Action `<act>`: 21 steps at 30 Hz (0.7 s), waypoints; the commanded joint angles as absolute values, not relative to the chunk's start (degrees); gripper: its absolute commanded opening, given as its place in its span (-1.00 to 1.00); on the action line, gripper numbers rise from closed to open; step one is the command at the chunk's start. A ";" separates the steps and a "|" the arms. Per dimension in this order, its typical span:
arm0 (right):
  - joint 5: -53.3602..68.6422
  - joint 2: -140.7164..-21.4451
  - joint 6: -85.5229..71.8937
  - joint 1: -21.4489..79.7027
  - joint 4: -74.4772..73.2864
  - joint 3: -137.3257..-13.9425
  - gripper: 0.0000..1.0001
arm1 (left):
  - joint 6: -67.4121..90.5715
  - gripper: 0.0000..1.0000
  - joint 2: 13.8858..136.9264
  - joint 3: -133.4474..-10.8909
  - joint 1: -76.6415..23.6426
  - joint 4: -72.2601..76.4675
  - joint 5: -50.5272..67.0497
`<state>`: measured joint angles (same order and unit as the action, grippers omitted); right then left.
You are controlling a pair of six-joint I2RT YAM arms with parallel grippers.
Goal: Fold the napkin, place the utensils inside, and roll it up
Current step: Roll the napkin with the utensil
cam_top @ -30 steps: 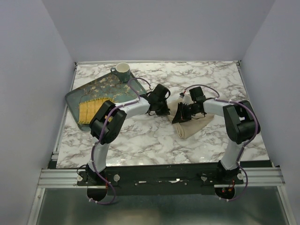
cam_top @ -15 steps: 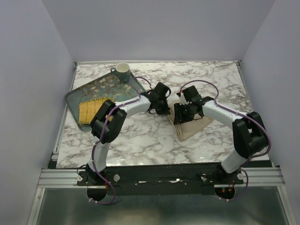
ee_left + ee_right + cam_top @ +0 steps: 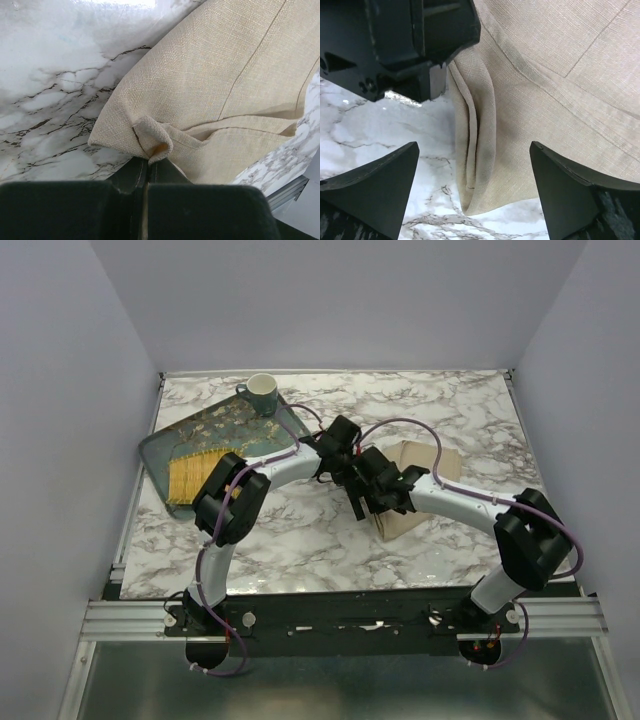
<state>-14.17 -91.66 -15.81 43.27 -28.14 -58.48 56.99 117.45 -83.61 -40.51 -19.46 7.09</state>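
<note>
The beige napkin (image 3: 425, 468) lies folded on the marble table, right of centre. My left gripper (image 3: 347, 472) is shut on a bunched corner of the napkin (image 3: 225, 85) at its left edge; that pinch (image 3: 146, 167) shows in the left wrist view. My right gripper (image 3: 366, 502) hovers open just beside it. Its fingers (image 3: 395, 170) straddle the napkin's folded left edge (image 3: 485, 150) without touching it. The black left gripper body (image 3: 420, 45) fills the upper left of the right wrist view. The utensils are out of view.
A dark teal floral tray (image 3: 175, 440) sits at the back left with a yellow woven mat (image 3: 190, 478) on it. A green cup (image 3: 262, 392) stands at the tray's far corner. The two arms crowd together mid-table (image 3: 450, 400).
My right gripper has let go of the napkin, opened wide and swung left toward the left gripper. The napkin now lies flatter and spread to the back right. The left gripper stays put.
</note>
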 commanded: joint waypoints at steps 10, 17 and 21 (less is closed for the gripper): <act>-27.94 -97.37 -17.93 50.80 -24.96 -58.62 0.41 | 58.36 -1.00 117.69 -82.88 -39.82 -19.16 9.32; -32.60 -99.40 -18.28 52.38 -24.70 -58.80 0.20 | 58.97 -1.00 117.86 -82.35 -39.46 -18.28 10.37; -34.54 -99.49 -18.72 53.35 -24.52 -58.54 -0.04 | 59.24 -1.00 118.21 -82.44 -39.46 -18.20 10.63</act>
<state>-29.69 -98.37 -18.11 51.72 -25.58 -57.80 58.54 117.45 -82.59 -39.16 -19.35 8.75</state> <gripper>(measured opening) 0.536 0.023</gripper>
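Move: Just beneath the right hand, some 4 cm down and practically straight below, lies the near half of the napkin roll. Its near end is about 5 cm back and 1 cm to the right. The flat, unrolled part of the napkin is centred roughly 6 cm ahead and 12 cm to the right. The left hand already pinches the roll's far end, and from there the near half lies about 8 cm back and 5 cm to its right. Sinking about 2.5 cm over the near half of the roll after easing 1 cm left, the right hand brings its wide-open fingers down on either side and closes them to about half. The wrist tilts some 10–15 degrees, swinging the fingertips to the right and a little outward. The left hand keeps its shut grip on the far end, barely shifting. ##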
